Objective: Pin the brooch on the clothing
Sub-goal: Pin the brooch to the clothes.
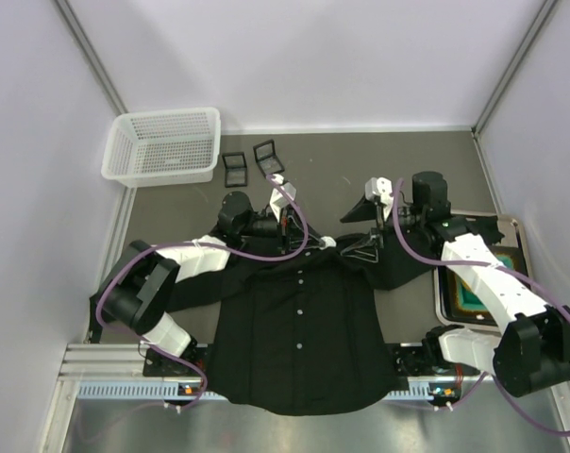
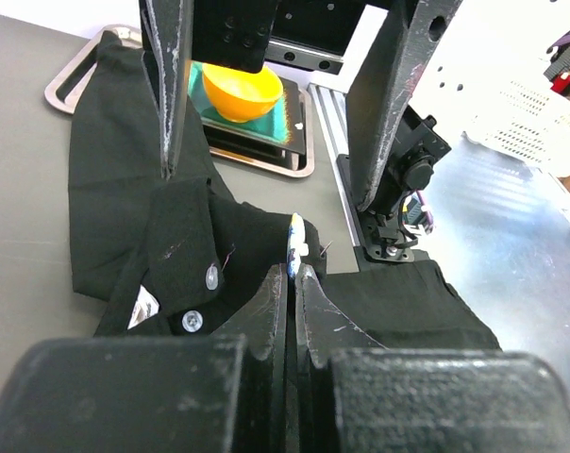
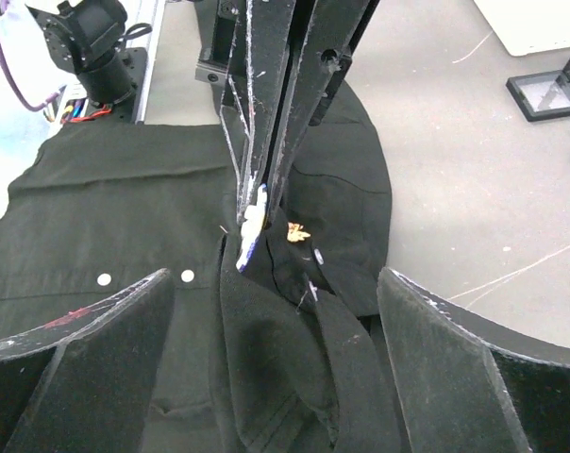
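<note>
The black button-up shirt (image 1: 299,330) lies flat on the table with its collar toward the far side. My left gripper (image 1: 304,243) is over the collar and is shut on a small white-and-blue brooch (image 2: 295,247), held edge-on at the collar's edge. In the right wrist view the brooch (image 3: 252,226) hangs from the left fingers (image 3: 257,113), touching the fabric. My right gripper (image 1: 360,247) is open, and its fingers (image 3: 106,330) straddle the raised collar fold (image 3: 285,349) without gripping it. White buttons (image 2: 210,275) show on the shirt front.
A white mesh basket (image 1: 162,146) stands at the far left. Two small black boxes (image 1: 236,168) sit behind the arms. A metal tray (image 1: 445,293) at the right holds a green mat and an orange bowl (image 2: 243,90). One sleeve drapes onto the tray.
</note>
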Tool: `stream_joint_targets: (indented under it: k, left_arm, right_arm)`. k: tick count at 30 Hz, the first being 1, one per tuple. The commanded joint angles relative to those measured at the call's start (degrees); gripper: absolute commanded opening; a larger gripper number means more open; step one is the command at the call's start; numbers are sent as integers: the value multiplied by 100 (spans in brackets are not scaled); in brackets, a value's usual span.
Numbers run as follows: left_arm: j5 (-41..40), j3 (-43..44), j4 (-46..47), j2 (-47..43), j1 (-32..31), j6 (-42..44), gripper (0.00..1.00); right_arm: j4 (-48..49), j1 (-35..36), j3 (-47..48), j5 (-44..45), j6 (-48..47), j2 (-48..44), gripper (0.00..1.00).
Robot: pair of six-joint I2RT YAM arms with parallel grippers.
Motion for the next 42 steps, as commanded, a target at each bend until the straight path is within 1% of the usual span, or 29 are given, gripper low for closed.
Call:
stream_joint_targets:
  k: [1, 2, 4, 6, 7, 10, 11, 12, 14, 18, 21, 24, 29, 33, 35, 36, 41, 42]
  left_arm:
    - [248, 204, 579, -26, -84, 34, 0]
    - [239, 212, 597, -26, -93, 25, 0]
    - [248, 221, 615, -26, -102, 7, 0]
    - [239, 221, 615, -26, -111, 16, 0]
    - [231, 221, 623, -26, -111, 16, 0]
    - [204, 221, 632, -34, -120, 7, 0]
    - [195, 221, 632, -43, -111, 7, 0]
    - [195, 213, 632, -43, -111, 7, 0]
    - [178, 204, 624, -61, -111, 7, 0]
    - [178, 195, 623, -70, -111, 7, 0]
    - [169, 186, 623, -87, -111, 7, 0]
    - [178, 178, 597, -96, -111, 7, 0]
    - [143, 177, 597, -87, -128, 25, 0]
    - [108, 186, 580, -87, -137, 25, 0]
    - [99, 186, 571, -79, -146, 25, 0]
    - [90, 186, 579, -78, -146, 25, 0]
    - [81, 178, 527, -96, -155, 51, 0]
    - [81, 177, 527, -105, -163, 51, 0]
  right_arm:
    - [38, 126, 372, -456, -20, 122, 84]
    - [82, 143, 354, -457, -20, 166, 80]
    - [187, 275, 284, -370, 42, 183, 76]
    - [442, 372, 231, -316, 287, 157, 72]
    - [530, 450, 170, -290, 453, 149, 68]
    - [679, 548, 82, -193, 560, 140, 63]
    - [767, 557, 47, -158, 726, 131, 57]
    - [968, 557, -14, -141, 806, 122, 54]
    - [996, 574, -41, -79, 868, 140, 49]
    - [900, 592, -103, -61, 763, 219, 49]
    - [724, 592, -173, -70, 429, 219, 50]
    - [671, 592, -173, -123, 358, 228, 51]
    - [680, 618, -112, -70, 376, 280, 45]
    - [811, 636, -59, -35, 586, 333, 44]
    - [1021, 636, -94, -17, 858, 377, 43]
    - [1092, 627, -112, 18, 964, 386, 40]
    - [1207, 636, -173, 62, 1333, 438, 37]
    - [1451, 636, -173, 53, 1403, 447, 36]
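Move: The left fingers already grip the white-and-blue brooch, its free end some 1 cm to that hand's right. From the wide-open right hand it lies about 4 cm to the left, 1 cm back and 1 cm lower. A raised fold of the clothing hangs just under the brooch, roughly 2 cm left of the right hand, 3 cm back and 6 cm below. The uppermost bare shirt button is some 10 cm left of that hand, 8 cm back and 14 cm down. No new touch can be made out: the right fingers come in on either side of the brooch's free end while the left hand keeps its pinch and hardly shifts. The right hand goes about 3 cm left and some 1.5 cm back, then sinks roughly 2 cm from a slight rise, closing from nearly wide open to about a third and lastly rolling a little, forward side down. ##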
